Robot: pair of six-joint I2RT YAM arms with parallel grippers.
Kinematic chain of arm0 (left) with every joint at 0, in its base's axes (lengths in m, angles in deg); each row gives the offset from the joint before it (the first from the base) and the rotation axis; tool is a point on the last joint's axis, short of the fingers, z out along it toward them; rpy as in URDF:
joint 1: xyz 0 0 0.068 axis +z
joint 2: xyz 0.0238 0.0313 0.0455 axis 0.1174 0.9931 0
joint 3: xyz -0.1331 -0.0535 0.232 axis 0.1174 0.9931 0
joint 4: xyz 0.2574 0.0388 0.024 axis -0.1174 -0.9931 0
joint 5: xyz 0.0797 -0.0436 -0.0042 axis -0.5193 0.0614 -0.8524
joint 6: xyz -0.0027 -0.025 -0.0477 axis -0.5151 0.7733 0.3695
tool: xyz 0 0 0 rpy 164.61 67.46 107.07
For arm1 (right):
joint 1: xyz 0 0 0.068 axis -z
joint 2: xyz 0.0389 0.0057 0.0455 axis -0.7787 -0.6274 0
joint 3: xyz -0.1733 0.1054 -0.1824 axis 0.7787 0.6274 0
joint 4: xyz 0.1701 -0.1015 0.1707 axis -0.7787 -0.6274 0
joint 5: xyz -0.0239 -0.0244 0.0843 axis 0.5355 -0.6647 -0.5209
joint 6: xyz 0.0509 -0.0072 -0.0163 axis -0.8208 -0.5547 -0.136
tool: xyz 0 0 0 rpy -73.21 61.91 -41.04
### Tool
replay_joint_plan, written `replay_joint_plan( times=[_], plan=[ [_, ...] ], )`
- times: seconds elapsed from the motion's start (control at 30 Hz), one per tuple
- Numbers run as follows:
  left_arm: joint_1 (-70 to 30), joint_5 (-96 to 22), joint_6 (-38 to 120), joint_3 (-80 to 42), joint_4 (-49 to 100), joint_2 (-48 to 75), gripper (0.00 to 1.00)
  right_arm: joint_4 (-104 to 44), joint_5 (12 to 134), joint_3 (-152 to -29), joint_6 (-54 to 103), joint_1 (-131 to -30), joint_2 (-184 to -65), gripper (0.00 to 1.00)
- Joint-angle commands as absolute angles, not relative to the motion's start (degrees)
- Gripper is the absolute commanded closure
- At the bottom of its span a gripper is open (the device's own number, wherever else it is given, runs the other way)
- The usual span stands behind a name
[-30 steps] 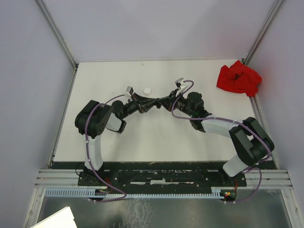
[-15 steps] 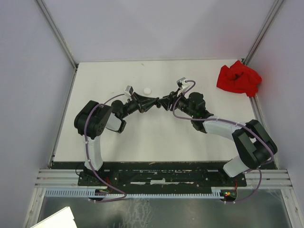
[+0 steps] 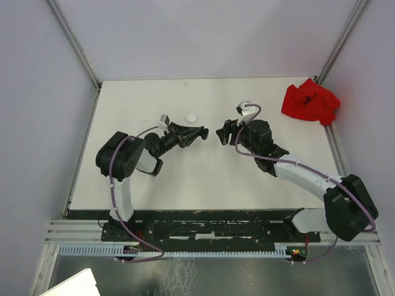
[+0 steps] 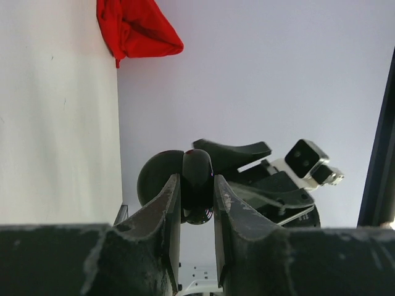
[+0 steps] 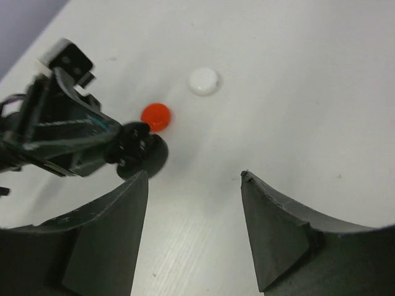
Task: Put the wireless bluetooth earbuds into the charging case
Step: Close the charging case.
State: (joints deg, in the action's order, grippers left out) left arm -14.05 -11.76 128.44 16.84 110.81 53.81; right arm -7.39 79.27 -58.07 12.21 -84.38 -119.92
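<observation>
A black round charging case [image 4: 197, 165] is pinched edge-on between my left gripper's [image 4: 196, 180] fingers, and a dark rounded part shows just behind it. From above, the left gripper [image 3: 199, 132] holds it above the table's middle. My right gripper [image 3: 223, 131] faces it from the right, a short gap away, open and empty. In the right wrist view the open gripper [image 5: 194, 176] looks at the black case [image 5: 147, 157] in the left fingers. No earbuds show in any view.
A white round case [image 3: 191, 118] lies on the table just behind the left gripper, also in the right wrist view as the white case [image 5: 203, 81]. A red round spot [image 5: 155, 116] shows beside the black case in the right wrist view. A crumpled red cloth [image 3: 310, 102] sits at the far right corner.
The right gripper has opened and drawn back to the right, away from the left gripper, which it met tip to tip before. The left gripper stays shut on the black case.
</observation>
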Motion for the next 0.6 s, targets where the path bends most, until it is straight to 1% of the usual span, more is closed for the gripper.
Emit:
replay_joint_plan(
  times=[0.0, 0.07, 0.1, 0.2, 0.23, 0.37, 0.5, 0.57],
  plan=[
    [-14.9, -18.1, 131.5, 18.1, 117.5, 49.1, 0.97, -16.7, 89.2, -60.3, 16.0, -86.9, -120.2, 0.28],
    [-15.6, -21.0, 131.1, 18.9, 113.9, 47.4, 0.97, -16.3, 90.9, -60.1, 17.6, -88.1, -121.8, 0.25],
    [-16.0, -22.2, 130.8, 19.1, 112.1, 46.5, 0.97, -15.0, 91.8, -59.6, 18.4, -89.0, -122.7, 0.21],
    [-17.0, -25.5, 130.7, 18.9, 107.8, 44.5, 0.97, -6.4, 94.7, -56.6, 21.5, -91.8, -125.7, 0.02],
    [-17.5, -26.6, 130.8, 18.7, 105.3, 43.8, 0.97, -3.0, 95.1, -55.6, 22.6, -92.6, -126.6, 0.00],
    [-19.8, -31.2, 130.9, 18.5, 99.1, 42.1, 0.97, 9.1, 96.1, -52.5, 26.1, -95.2, -131.1, 0.00],
    [-21.6, -32.7, 132.1, 18.4, 98.4, 43.4, 0.97, 22.4, 97.6, -49.6, 28.1, -95.8, -135.3, 0.00],
    [-22.1, -32.9, 132.7, 18.3, 98.8, 44.7, 0.97, 26.3, 97.6, -49.5, 29.3, -95.8, -137.2, 0.00]
  ],
)
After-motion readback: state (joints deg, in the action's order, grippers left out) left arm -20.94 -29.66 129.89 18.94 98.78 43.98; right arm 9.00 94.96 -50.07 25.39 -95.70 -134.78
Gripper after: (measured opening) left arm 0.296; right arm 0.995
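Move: The open black charging case is in my left hand's fingertips, its middle about 1 cm ahead and 2 cm right of that hand point, at the same height. From my empty right hand the case lies some 7 cm left, 3 cm ahead and 4 cm lower. Below on the table, the white disc is roughly 18 cm ahead and 13 cm left of my right hand, the red disc about 7 cm ahead and 15 cm left; both are some 18 cm down. I drop my right hand about 10 cm, from above the case to below its level, first a touch right, then 3 cm left to come in beneath it, rolling its left side down almost 20 degrees and spreading the fingers fully. My left hand keeps its grip on the case, lifts it over 3 cm, then eases partly down, turning some 10 degrees counter-clockwise. ##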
